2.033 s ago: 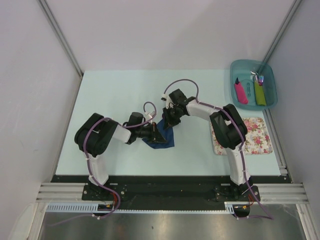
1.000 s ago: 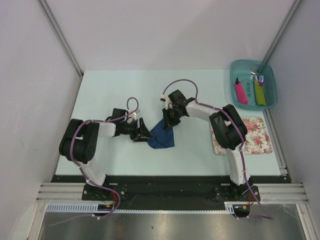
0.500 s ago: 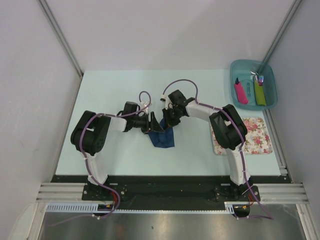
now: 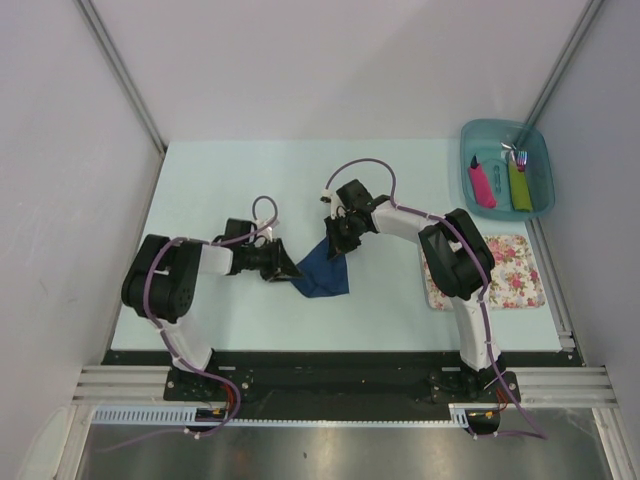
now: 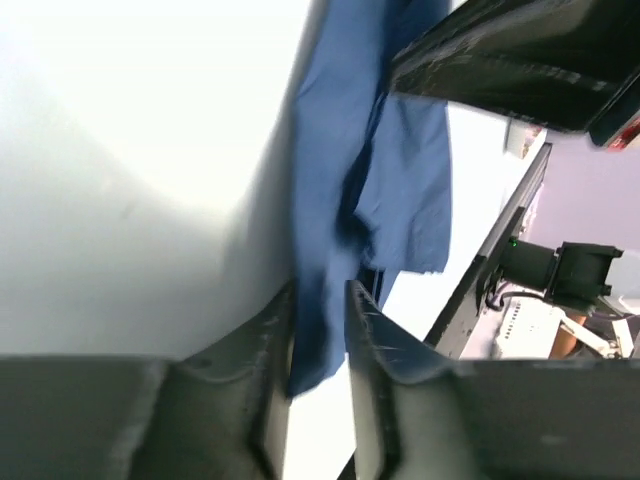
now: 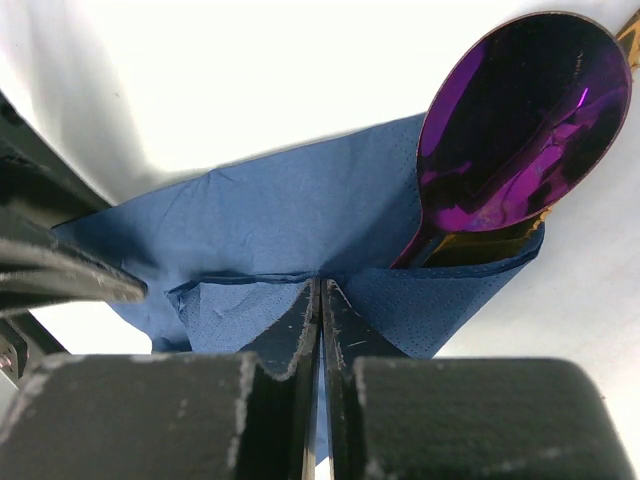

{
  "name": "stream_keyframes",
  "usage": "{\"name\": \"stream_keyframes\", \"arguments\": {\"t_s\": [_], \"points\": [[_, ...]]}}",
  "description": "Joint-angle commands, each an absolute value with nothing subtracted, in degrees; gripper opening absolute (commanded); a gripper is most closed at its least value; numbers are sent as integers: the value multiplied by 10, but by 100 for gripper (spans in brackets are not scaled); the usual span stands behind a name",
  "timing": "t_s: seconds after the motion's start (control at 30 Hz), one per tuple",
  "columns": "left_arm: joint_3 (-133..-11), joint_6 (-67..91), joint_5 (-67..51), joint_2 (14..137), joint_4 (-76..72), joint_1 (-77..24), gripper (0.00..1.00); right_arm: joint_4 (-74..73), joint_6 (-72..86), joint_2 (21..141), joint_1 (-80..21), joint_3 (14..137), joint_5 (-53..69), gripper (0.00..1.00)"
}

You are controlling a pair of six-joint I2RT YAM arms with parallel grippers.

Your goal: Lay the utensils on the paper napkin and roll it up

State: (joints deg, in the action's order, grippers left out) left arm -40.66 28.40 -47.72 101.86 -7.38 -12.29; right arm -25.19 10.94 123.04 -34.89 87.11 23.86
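The paper napkin (image 4: 322,272) is a crumpled navy sheet between both grippers. My left gripper (image 4: 288,267) is at its left corner; in the left wrist view the jaws (image 5: 318,305) are closed to a narrow gap with a fold of napkin (image 5: 335,170) between them. My right gripper (image 4: 337,243) is shut on a napkin fold (image 6: 300,215), fingertips together (image 6: 320,290). The purple spoon bowl (image 6: 520,120) sticks out of the folded napkin, with a shiny gold piece (image 6: 480,247) just under it. Their handles are hidden inside.
A teal tray (image 4: 500,124) at the back right holds cutlery wrapped in pink and green napkins. A floral mat (image 4: 515,265) lies at the right, partly under my right arm. Walls enclose the table on three sides.
Over the last second my left gripper swung right toward the napkin's middle, then back left, and the napkin's left corner followed it. My right gripper stayed put on its fold.
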Motion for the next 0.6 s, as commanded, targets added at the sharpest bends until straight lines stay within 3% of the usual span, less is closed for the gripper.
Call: {"name": "stream_keyframes", "arguments": {"t_s": [0.0,0.2,0.57], "points": [[-381,303,-487,977,-87,-118,23,-244,103,1277,-362,845,194,5],[-401,368,-510,954,-140,-155,3,-242,107,1278,-362,846,198,5],[-429,474,-477,1026,-255,-243,1,-238,112,1276,-363,844,201,5]]}}
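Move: The napkin's left corner stands between the left hand's half-open fingers, about 1 cm to the right of the hand point. From that hand the purple spoon's bowl lies some 10 cm ahead and 8 cm right, and the napkin's near corner about 5 cm back and 12 cm right. From the right hand, the left corner lies roughly 11 cm left and 6 cm back, the bowl about 4 cm ahead and 3 cm left. Drawing back about a centimetre, the left hand shuts its fingers and pinches the napkin's left corner, then lifts about 5 cm while carrying it some 7 cm right, towards the right hand and over the napkin, wrist rolling about 10 degrees. The right hand stays put, closed fingertips still holding down the folded napkin beside the spoon. ##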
